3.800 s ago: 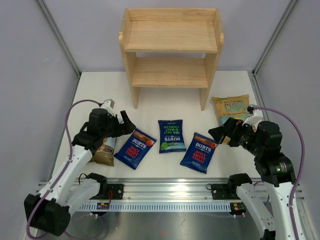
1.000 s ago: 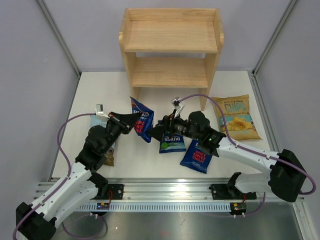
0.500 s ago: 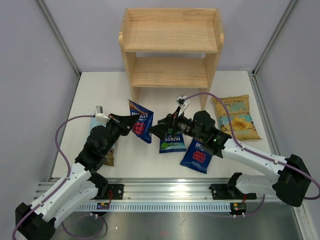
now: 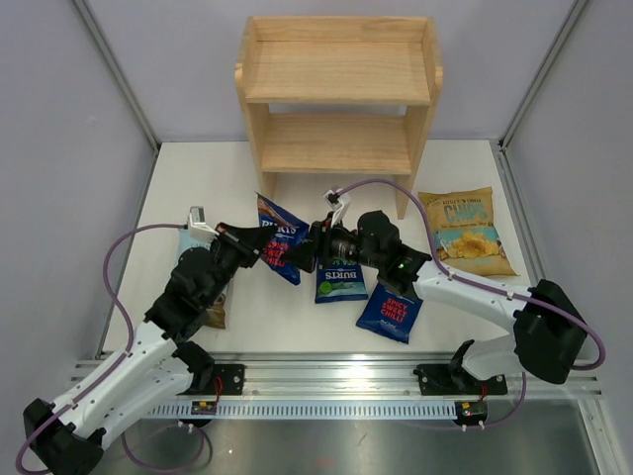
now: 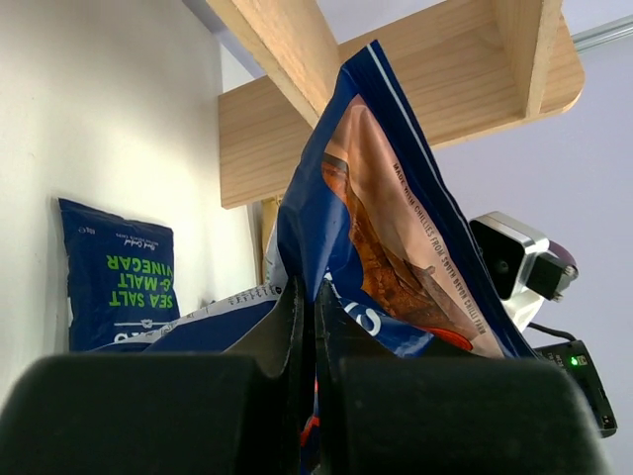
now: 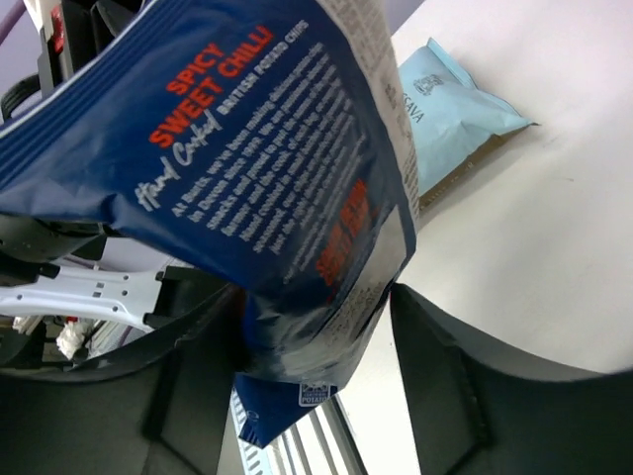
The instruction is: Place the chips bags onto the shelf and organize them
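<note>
My left gripper [image 4: 263,249] is shut on the edge of a dark-blue Burts bag with a red label [image 4: 281,243] and holds it tilted above the table, in front of the wooden shelf [image 4: 338,99]. In the left wrist view the gripper [image 5: 307,302] pinches this bag [image 5: 386,218]. My right gripper [image 4: 306,255] is open, and in the right wrist view [image 6: 316,366] its jaws straddle the bag's [image 6: 267,168] lower edge. The green Burts bag [image 4: 339,279], the second red Burts bag [image 4: 391,311] and the yellow bag [image 4: 463,230] lie flat. The pale blue-tan bag [image 4: 205,293] lies partly under my left arm.
The shelf's near left leg [image 4: 262,183] and right leg [image 4: 406,188] stand just behind the held bag. Both shelf tiers hold nothing. The green bag [image 5: 119,272] and the pale bag [image 6: 450,109] show in the wrist views. The rail [image 4: 326,374] runs along the near edge.
My left gripper picked the red Burts bag off the table and lifted it. My right arm swung left across the table, and its open jaws now sit around the bag's edge.
</note>
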Robot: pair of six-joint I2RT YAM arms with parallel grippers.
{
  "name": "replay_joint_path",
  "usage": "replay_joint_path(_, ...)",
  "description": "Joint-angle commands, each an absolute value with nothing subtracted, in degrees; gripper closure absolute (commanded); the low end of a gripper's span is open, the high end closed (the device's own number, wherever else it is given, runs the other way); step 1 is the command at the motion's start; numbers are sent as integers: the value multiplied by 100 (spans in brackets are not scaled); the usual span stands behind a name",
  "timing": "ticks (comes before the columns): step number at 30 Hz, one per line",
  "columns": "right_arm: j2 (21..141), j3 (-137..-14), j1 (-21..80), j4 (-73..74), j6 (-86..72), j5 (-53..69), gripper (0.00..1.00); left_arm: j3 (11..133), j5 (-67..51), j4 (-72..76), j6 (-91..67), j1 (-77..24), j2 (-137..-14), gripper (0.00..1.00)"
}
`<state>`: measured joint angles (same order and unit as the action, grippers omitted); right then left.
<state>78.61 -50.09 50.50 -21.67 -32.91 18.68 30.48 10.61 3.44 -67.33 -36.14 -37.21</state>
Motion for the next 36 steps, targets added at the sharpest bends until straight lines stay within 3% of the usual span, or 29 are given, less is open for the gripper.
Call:
replay_joint_path(1,7936,-5212,5107,-2839,-3208,2118,40,3445,1266,519,-6425,-3647,-3726,100)
replay_joint_path(2,7945,-5229,5106,-2830,-3173,2136,52,3515,1222,501,-6347,-3656,-3840,100)
replay_joint_path(5,7937,-5308,5106,-2778,-3024,2311,70,3761,1029,335,-6074,-3647,-4007,100)
replay_joint_path(7,7867,-5352,5098,-2507,-2831,2417,76,3954,906,264,-5706,-3647,-4087,100)
replay_joint_path(8,7753,-5361,5054,-2392,-2760,2408,78,4016,862,220,-5304,-3647,-4096,95)
replay_joint_path(9,7674,-5353,5028,-2286,-2716,2443,82,4104,644,211,-5021,-3647,-4078,67)
replay_joint_path(11,7455,-5300,4879,-2110,-2707,2932,83,4411,475,-111,-4389,-3647,-4104,37)
replay_joint_path(12,7392,-5291,4643,-2066,-2751,3153,84,4517,335,-262,-3794,-3647,-4078,14)
replay_joint_path(13,7331,-5274,4528,-1935,-2855,3355,85,4578,238,-359,-3518,-3647,-4061,2)
replay_joint_path(18,6953,-5247,3798,-1697,-3015,5130,85,4571,-1269,-422,-2181,-3630,-3824,1)
replay_joint_path(22,6812,-5598,3691,-696,-2428,6335,82,4404,-2512,-142,-1828,-3630,-3709,1)
replay_joint_path(31,5810,-5713,3709,377,-1284,7523,82,4281,-4428,1115,-2583,-3630,-4113,1)
replay_joint_path(36,5871,-5739,3709,351,-1397,7533,81,4026,-5508,3600,-4400,-3647,-4762,1)
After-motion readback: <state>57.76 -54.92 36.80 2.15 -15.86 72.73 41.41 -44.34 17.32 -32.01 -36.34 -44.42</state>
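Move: The held spicy chilli bag stays in my shut left hand, its middle about 2 cm to that hand's right and nearly level with it. From my right hand, still open around the bag's near right edge, that middle lies roughly 4 cm to the left, 3 cm ahead and 2 cm up. From my right hand, the sea salt bag lies about 11 cm right and 2 cm ahead, the other spicy chilli bag some 24 cm right and 5 cm back, both about 23 cm below. I close my right fingers on the near right edge of the spicy chilli bag, then open my left hand wide and let go of it. With my right hand I carry the bag back some 13 cm, right and up, turning counter-clockwise about 40 degrees; my open left hand follows back, up and right, tipping up and swinging clockwise. ##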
